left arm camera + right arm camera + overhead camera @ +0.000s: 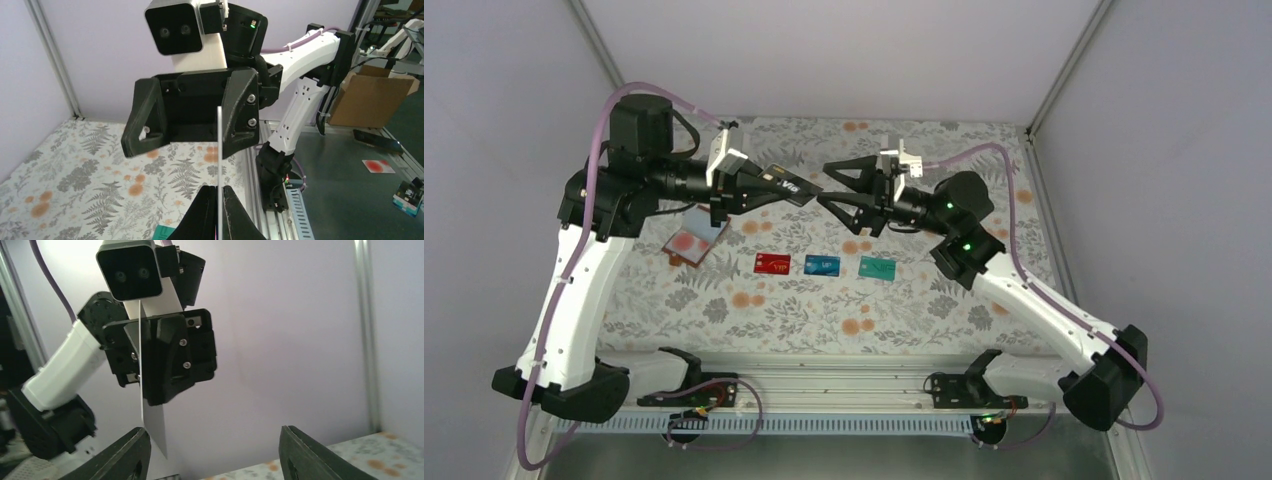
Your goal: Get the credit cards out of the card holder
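Note:
My left gripper [760, 186] is shut on a black card [788, 185] and holds it in the air above the back of the table. In the left wrist view the card [219, 150] shows edge-on between the closed fingers. My right gripper [825, 184] faces it, open, with the card's free end just short of its fingertips. In the right wrist view the card [152, 422] hangs near the left finger [131, 450], not touching it. The card holder [714, 228] lies open on the table with a red-white card [687, 242] on it. Red [771, 263], blue [822, 265] and teal [877, 267] cards lie in a row.
A floral cloth [754, 310] covers the table. Pale walls close in the back and both sides. The arm bases sit on a metal rail [844, 385] at the near edge. Beyond the table's near edge a cardboard box [372, 95] stands on the floor.

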Robot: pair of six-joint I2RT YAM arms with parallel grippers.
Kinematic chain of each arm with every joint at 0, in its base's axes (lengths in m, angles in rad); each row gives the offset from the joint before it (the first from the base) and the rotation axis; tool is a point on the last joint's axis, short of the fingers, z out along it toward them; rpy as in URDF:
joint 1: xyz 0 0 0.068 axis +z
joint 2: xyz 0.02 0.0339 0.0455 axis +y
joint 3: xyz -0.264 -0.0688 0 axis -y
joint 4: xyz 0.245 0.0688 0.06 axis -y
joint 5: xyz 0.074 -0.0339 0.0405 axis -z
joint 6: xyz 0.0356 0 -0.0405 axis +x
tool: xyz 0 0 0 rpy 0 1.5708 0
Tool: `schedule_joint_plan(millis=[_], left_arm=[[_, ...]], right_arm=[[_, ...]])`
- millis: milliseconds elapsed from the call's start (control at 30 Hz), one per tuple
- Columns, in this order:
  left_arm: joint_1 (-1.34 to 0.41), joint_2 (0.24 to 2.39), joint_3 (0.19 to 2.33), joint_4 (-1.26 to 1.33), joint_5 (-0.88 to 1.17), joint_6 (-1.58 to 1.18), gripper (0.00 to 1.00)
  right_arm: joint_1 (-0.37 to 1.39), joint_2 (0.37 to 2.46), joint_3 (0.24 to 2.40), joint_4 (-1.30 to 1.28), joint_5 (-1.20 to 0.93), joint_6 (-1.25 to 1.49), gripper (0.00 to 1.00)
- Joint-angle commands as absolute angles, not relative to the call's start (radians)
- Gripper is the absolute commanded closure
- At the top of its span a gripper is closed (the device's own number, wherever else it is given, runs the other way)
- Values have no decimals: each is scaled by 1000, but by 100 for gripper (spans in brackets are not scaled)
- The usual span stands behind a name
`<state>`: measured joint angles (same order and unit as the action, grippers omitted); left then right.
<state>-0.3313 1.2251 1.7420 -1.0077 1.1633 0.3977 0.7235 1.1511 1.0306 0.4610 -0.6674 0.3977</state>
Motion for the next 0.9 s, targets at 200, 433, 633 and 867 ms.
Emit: schedule_joint_plan(millis=[200,433,633,867], left_arm=[[-322,1221,1727,-963,1194,348,98],[-321,1222,1725,-963,1197,345,97],[-317,1220,1727,-965,1199,344,98],[-295,1210,1662,-917,1102,258,22]], right_arm=[[790,1193,1138,520,-732,420,50],[799,1210,1193,398,-726,368,95],[793,1212,1265,206,-696,275,96],[733,1256,1408,-140,-702,152,96]])
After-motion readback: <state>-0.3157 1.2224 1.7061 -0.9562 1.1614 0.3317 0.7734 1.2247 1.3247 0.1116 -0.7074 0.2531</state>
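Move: The black card sticks out of the left gripper's shut fingers, its middle about 3 cm to their right and 1 cm below. From the open right gripper that middle lies some 6 cm left, 1 cm back and 3 cm above. On the table roughly 43 cm below the right gripper, the blue card is about 5 cm ahead and 3 cm left, the green card 4 cm ahead and 10 cm right. Lift the right gripper about 3 cm while bringing it 2.5 cm back and 2 cm left to straddle the black card's free end, and shut its fingers to pinch it. Ease it some 1 cm forward again, keeping the grip. Hold the left gripper nearly still with its pinch until then, and at the very end open it about a third. ##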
